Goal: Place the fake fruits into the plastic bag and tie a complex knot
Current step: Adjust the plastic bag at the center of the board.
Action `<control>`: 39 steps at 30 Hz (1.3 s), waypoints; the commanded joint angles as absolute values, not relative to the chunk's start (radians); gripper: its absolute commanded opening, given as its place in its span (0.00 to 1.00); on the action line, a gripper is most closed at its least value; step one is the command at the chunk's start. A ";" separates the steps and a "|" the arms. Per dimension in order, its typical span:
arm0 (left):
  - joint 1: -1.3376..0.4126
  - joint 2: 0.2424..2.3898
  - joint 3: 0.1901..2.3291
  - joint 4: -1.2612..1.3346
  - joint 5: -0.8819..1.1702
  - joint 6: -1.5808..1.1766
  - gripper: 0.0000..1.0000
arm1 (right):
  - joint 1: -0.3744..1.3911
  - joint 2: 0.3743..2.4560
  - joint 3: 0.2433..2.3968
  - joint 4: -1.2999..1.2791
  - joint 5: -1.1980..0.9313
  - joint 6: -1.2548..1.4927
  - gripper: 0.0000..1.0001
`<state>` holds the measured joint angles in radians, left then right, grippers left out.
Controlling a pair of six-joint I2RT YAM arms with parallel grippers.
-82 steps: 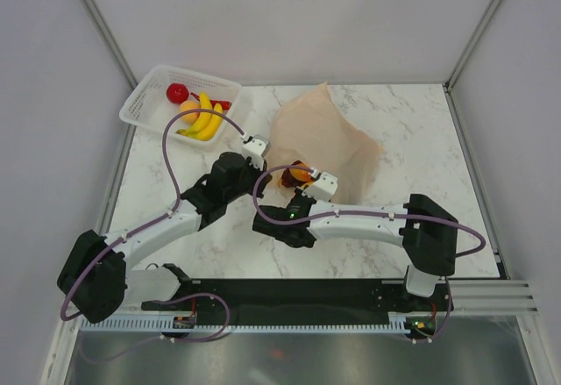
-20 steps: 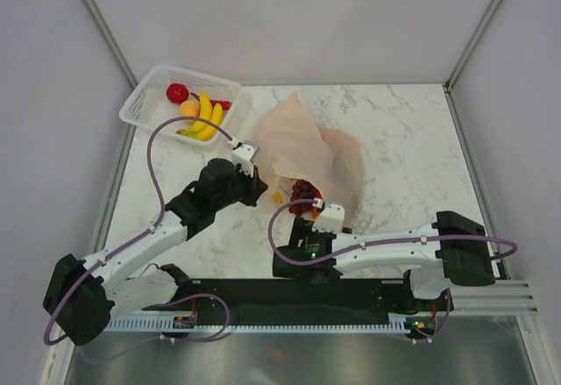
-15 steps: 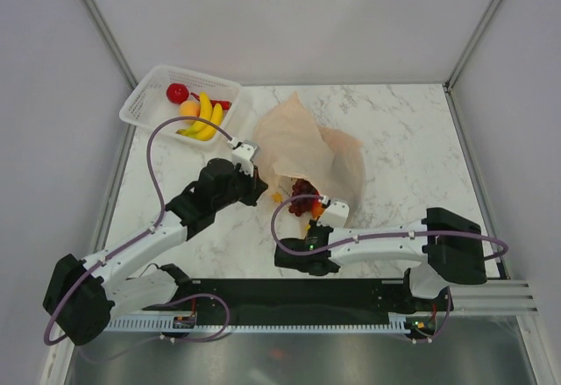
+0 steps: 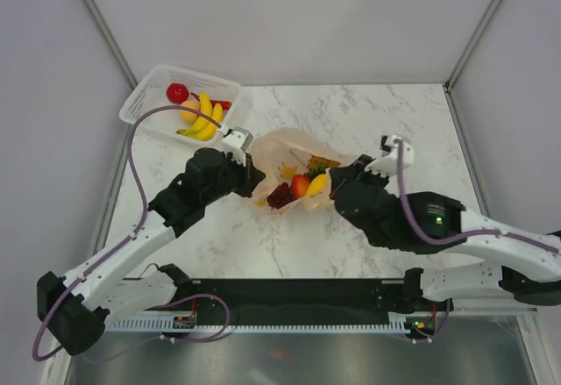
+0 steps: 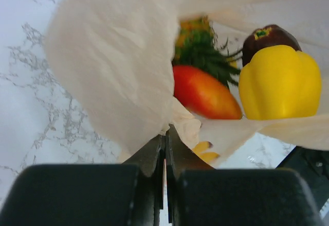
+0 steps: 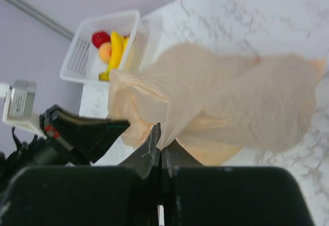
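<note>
The peach plastic bag (image 4: 302, 153) lies mid-table with its mouth spread toward the arms. Inside show dark grapes (image 4: 280, 196), a red-orange fruit (image 4: 301, 183), a yellow fruit (image 4: 317, 183) and the pineapple (image 4: 321, 163). My left gripper (image 4: 250, 174) is shut on the bag's left rim, and my right gripper (image 4: 339, 179) is shut on its right rim. The left wrist view shows film (image 5: 113, 66) pinched at the gripper (image 5: 166, 133), with the red-orange fruit (image 5: 205, 93), yellow fruit (image 5: 280, 82) and dark plum (image 5: 270, 34) beyond. In the right wrist view the gripper (image 6: 161, 143) pinches the bag (image 6: 221, 102).
A white lattice basket (image 4: 149, 96) at the back left holds a red apple (image 4: 178, 93), bananas (image 4: 203, 115), a peach (image 4: 188, 109) and a red chili (image 4: 224, 104). The basket (image 6: 82, 56) and the left gripper's black fingers (image 6: 87, 131) also appear in the right wrist view.
My right arm swung from in front of the bag to its right side and shut on the rim. The bag's mouth now spreads wide between both grippers, showing more fruit.
</note>
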<state>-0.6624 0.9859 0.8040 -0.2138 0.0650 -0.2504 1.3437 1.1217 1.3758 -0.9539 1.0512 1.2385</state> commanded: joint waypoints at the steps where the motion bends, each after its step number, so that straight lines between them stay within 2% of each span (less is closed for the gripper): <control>1: -0.650 0.928 0.990 -0.331 0.100 -0.267 0.02 | 1.312 1.077 1.475 -0.905 1.218 0.910 0.00; 6: -0.640 0.940 1.201 -0.520 0.132 -0.244 0.02 | 1.192 1.074 1.562 -0.773 1.166 0.671 0.00; 10: -0.638 0.911 1.304 -0.543 0.173 -0.264 0.02 | 1.082 1.121 1.536 -0.747 0.995 0.559 0.00; 15: -0.635 0.903 1.385 -0.569 0.206 -0.284 0.02 | 0.798 1.155 1.415 -0.645 0.479 0.494 0.00; 18: -0.634 0.904 1.364 -0.572 0.210 -0.296 0.02 | 0.697 1.137 1.362 -0.577 0.280 0.497 0.00; 23: -0.634 0.905 1.244 -0.522 0.175 -0.310 0.02 | 0.660 1.155 1.437 -0.591 0.173 0.480 0.01; 24: -0.634 0.907 1.214 -0.515 0.163 -0.308 0.02 | 0.658 1.164 1.443 -0.592 0.157 0.468 0.10; 26: -0.634 0.905 1.192 -0.497 0.121 -0.304 0.03 | 0.658 1.187 1.443 -0.594 0.104 0.454 0.14; 27: -0.634 0.904 1.178 -0.489 0.111 -0.301 0.04 | 0.658 1.192 1.437 -0.594 0.100 0.453 0.22; 28: -0.634 0.900 1.174 -0.488 0.101 -0.296 0.06 | 0.658 1.193 1.425 -0.592 0.089 0.453 0.23; 29: -0.634 0.896 1.173 -0.488 0.085 -0.287 0.13 | 0.658 1.192 1.417 -0.591 0.084 0.456 0.24; 32: -0.634 0.884 1.178 -0.491 0.052 -0.262 0.24 | 0.658 1.174 1.388 -0.578 0.042 0.475 0.39; 33: -0.634 0.882 1.178 -0.492 0.043 -0.258 0.25 | 0.658 1.161 1.381 -0.575 0.025 0.485 0.52; 35: -0.634 0.879 1.178 -0.494 0.020 -0.244 0.25 | 0.661 1.149 1.353 -0.554 -0.046 0.523 0.58; 36: -0.634 0.879 1.175 -0.494 0.012 -0.241 0.25 | 0.666 1.137 1.347 -0.552 -0.052 0.537 0.68; 37: -0.634 0.880 1.175 -0.495 0.008 -0.238 0.26 | 0.684 1.128 1.341 -0.551 -0.048 0.548 0.71; 39: -0.634 0.882 1.178 -0.502 0.012 -0.230 0.35 | 0.709 1.106 1.339 -0.557 -0.026 0.569 0.79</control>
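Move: Each hand still pinches part of the plastic bag's rim, with the open bag and its fruits between and below them. From the left hand the mango lies about 5 cm ahead, 11 to the right and 17 below; from the right hand it is some 12 cm ahead, 10 to the left and 29 below. The yellow pepper sits about 6 cm right of the mango, level with it; the grapes are roughly 5 cm left of it and 3 cm nearer the robot. Up goes the left hand, hoisting its side of the rim nearly 20 cm and drawing back a little, then sinking about 8 cm. The right hand lifts up and rightward, swings forward and down past its starting height, then eases left and slightly back, turning some 30 degrees counter-clockwise. Late on, both open and release the rim, the left fingers only part-way. ##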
